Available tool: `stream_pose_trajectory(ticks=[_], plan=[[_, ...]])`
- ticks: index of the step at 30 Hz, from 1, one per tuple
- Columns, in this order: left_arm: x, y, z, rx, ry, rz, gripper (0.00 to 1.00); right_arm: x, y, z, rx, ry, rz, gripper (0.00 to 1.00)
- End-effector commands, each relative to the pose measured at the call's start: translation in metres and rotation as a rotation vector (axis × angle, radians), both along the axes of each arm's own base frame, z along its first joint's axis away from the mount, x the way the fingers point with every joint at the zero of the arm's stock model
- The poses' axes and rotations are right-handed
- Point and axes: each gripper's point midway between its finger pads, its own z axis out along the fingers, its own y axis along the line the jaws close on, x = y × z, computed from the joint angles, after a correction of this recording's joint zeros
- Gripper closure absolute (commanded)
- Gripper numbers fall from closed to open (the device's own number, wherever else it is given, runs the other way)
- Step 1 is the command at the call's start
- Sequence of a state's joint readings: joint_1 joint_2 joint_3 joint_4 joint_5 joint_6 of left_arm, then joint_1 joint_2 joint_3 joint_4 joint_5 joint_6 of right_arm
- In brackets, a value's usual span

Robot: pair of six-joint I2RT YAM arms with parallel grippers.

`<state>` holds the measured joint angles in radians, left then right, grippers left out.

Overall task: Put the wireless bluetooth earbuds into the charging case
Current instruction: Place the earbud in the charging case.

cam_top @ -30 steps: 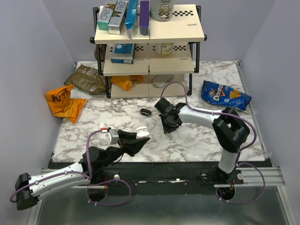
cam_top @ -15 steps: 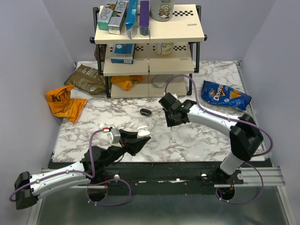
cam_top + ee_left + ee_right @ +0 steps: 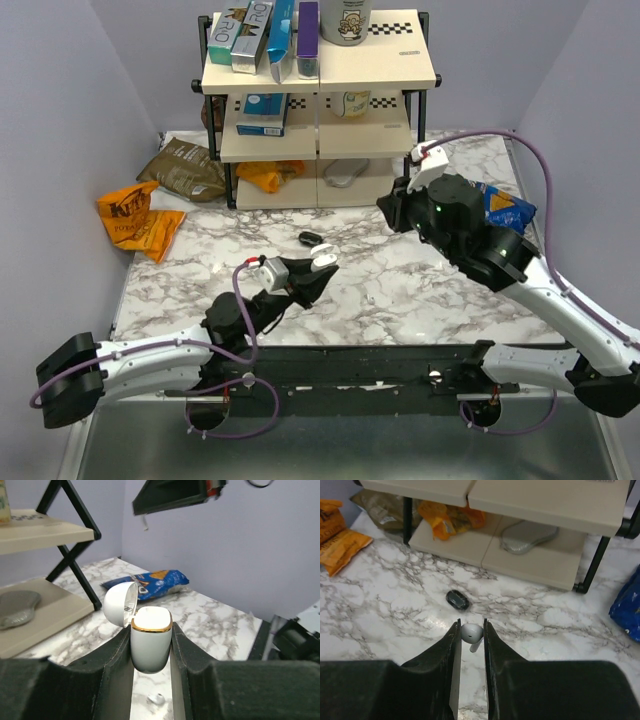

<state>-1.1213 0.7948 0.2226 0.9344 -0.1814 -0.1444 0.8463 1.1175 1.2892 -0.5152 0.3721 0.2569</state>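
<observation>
My left gripper is shut on a white charging case with a gold rim. The case stands upright with its lid hinged open to the left, held above the table. In the top view the gripper is at the table's front middle. A white earbud lies on the marble below it. My right gripper is shut on a second white earbud, stem down, high above the table. In the top view the right gripper hides that bud. A small black oval thing lies on the marble.
A three-tier shelf rack with boxes stands at the back. A blue Doritos bag lies at the right, also in the left wrist view. An orange bag and a brown bag lie at the left. A silvery pouch lies on the low shelf.
My right gripper has risen from the table middle and swung up and to the right with the white earbud. My left gripper has moved forward and right with the open case.
</observation>
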Motion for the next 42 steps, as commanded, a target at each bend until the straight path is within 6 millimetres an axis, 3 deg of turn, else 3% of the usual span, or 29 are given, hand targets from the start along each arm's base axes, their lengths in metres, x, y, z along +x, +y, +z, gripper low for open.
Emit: stream_pose_trajectory(ticks=[1, 2, 3, 5, 6, 12, 20, 33, 42], plan=[[0.020, -0.001, 0.049, -0.124, -0.112, -0.003, 1.00, -0.008, 0.006, 0.043, 0.016, -0.195, 0.057, 0.99], [0.021, 0.001, 0.060, -0.166, -0.133, -0.022, 1.00, -0.012, 0.007, 0.045, 0.016, -0.215, 0.067, 0.99], [0.025, -0.005, 0.054, -0.158, -0.129, -0.039, 1.00, -0.019, 0.013, 0.049, 0.006, -0.245, 0.104, 0.99], [0.023, -0.004, 0.069, -0.194, -0.202, -0.082, 1.00, -0.027, 0.015, 0.062, 0.028, -0.299, 0.124, 0.99], [0.027, -0.009, 0.065, -0.181, -0.204, -0.092, 1.00, -0.032, 0.020, 0.060, 0.032, -0.309, 0.149, 0.99], [0.020, -0.021, 0.086, -0.219, -0.302, -0.218, 1.00, -0.056, 0.031, 0.080, 0.121, -0.416, 0.250, 0.99], [0.018, -0.022, 0.118, -0.297, -0.373, -0.304, 1.00, -0.078, 0.044, 0.112, 0.142, -0.516, 0.362, 0.99], [-0.001, -0.016, 0.145, -0.354, -0.410, -0.390, 1.00, -0.091, 0.048, 0.114, 0.179, -0.543, 0.434, 0.99], [-0.001, -0.011, 0.156, -0.379, -0.435, -0.366, 1.00, -0.092, 0.058, 0.106, 0.177, -0.547, 0.464, 0.99]])
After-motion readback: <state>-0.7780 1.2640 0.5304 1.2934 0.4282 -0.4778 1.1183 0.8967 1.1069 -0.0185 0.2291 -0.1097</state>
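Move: The open white charging case, upright in the left gripper, lies about 13 cm left of the right hand, some 8 cm back and 6 cm lower; the right hand's earbud is thus the same offsets the other way from the left hand. From the right hand, the black case lies about 14 cm ahead and 16 cm left, and a loose white earbud some 7 cm back and straight across, both about 32 cm below. The right hand keeps its pinch on the earbud and rises some 10 cm while drawing back and somewhat left towards the charging case, its fingers tipping up about 30 degrees and swinging counter-clockwise. The left hand keeps the case gripped and brings it to meet the earbud, first forward, then right and up with a slight draw back, turning about 20 degrees clockwise. ##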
